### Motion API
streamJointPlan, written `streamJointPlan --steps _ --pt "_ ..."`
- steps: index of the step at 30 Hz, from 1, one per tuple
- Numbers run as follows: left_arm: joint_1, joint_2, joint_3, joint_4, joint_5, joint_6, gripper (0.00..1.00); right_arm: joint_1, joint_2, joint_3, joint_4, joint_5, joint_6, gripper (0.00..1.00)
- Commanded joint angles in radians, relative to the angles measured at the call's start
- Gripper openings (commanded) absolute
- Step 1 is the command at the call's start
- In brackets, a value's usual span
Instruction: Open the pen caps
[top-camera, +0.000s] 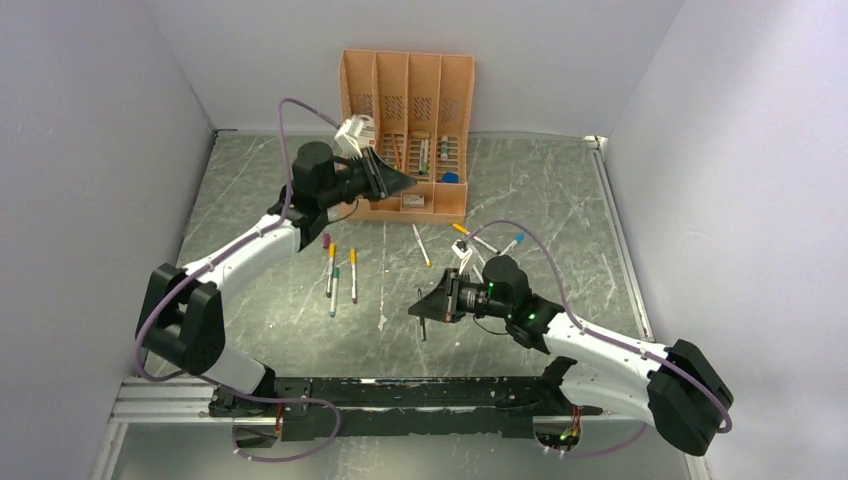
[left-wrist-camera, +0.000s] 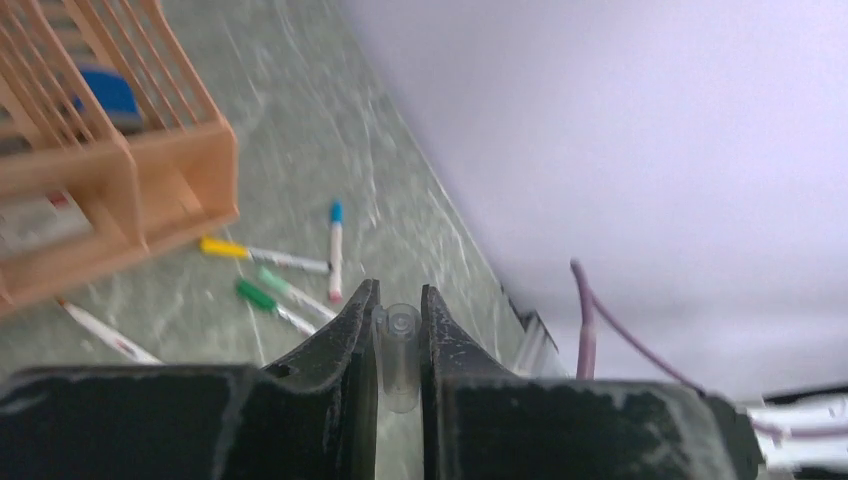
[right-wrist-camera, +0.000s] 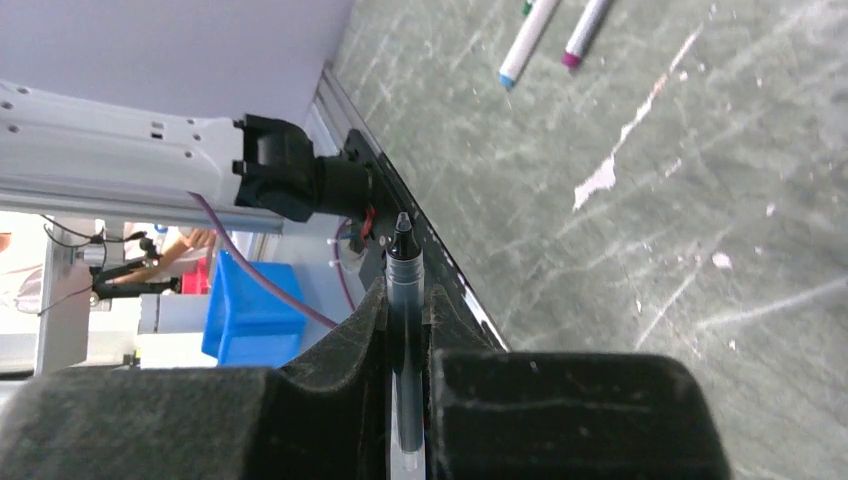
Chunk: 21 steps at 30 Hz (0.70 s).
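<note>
My left gripper (left-wrist-camera: 398, 297) is shut on a short clear pen cap (left-wrist-camera: 400, 352), held upright between the jaws. In the top view the left gripper (top-camera: 400, 182) hangs just in front of the organiser. My right gripper (right-wrist-camera: 405, 298) is shut on a dark pen (right-wrist-camera: 403, 250) whose bare black tip sticks out past the fingertips. Seen from above, the right gripper (top-camera: 416, 308) is well above the middle of the table. Several capped pens (top-camera: 334, 280) lie left of centre, one pen (top-camera: 421, 245) lies alone, and more pens (top-camera: 487, 242) lie beside the right wrist.
A peach-orange organiser (top-camera: 452, 190) with stationery stands at the back centre. A loose purple cap (top-camera: 326, 240) lies by the left pens. Grey walls close in on both sides, and a metal rail (top-camera: 160, 400) runs along the near edge.
</note>
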Motion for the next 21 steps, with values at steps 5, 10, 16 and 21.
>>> streamJointPlan --steps 5,10,16,21 --pt "0.074 0.085 0.160 -0.057 -0.024 0.076 0.07 0.006 -0.002 0.093 -0.207 0.035 -0.091 0.00" --pt "0.079 0.004 0.098 -0.246 -0.061 0.122 0.07 -0.007 0.154 0.375 -0.596 0.304 -0.341 0.00" --pt "0.075 -0.166 -0.078 -0.374 -0.132 0.127 0.07 -0.057 0.397 0.640 -0.782 0.590 -0.516 0.00" --pt "0.075 -0.265 -0.126 -0.497 -0.161 0.149 0.07 -0.113 0.581 0.783 -0.798 0.667 -0.598 0.00"
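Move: The right hand holds the uncapped black pen. The free table spot it is being taken to lies about 17 cm ahead, 6 cm to its right and 15 cm below. The bare white pen is 22 cm ahead and 2 cm right; the green marker is 17 cm ahead and 14 cm right. The left hand holds the cap. The purple cap it heads for is roughly 4 cm ahead, 20 cm left and 26 cm below, with the near yellow marker 5 cm back and 13 cm left. Forward by some 15 cm sweeps the right hand after a small dip, drifting slightly right while its leftward-pointing fingers tip down over 40 degrees, carrying the black pen towards the free spot beside the bare white pen. The left hand pushes on forward about 5 cm, then swings back, left and down with the cap, towards the purple cap; both grips stay shut. ##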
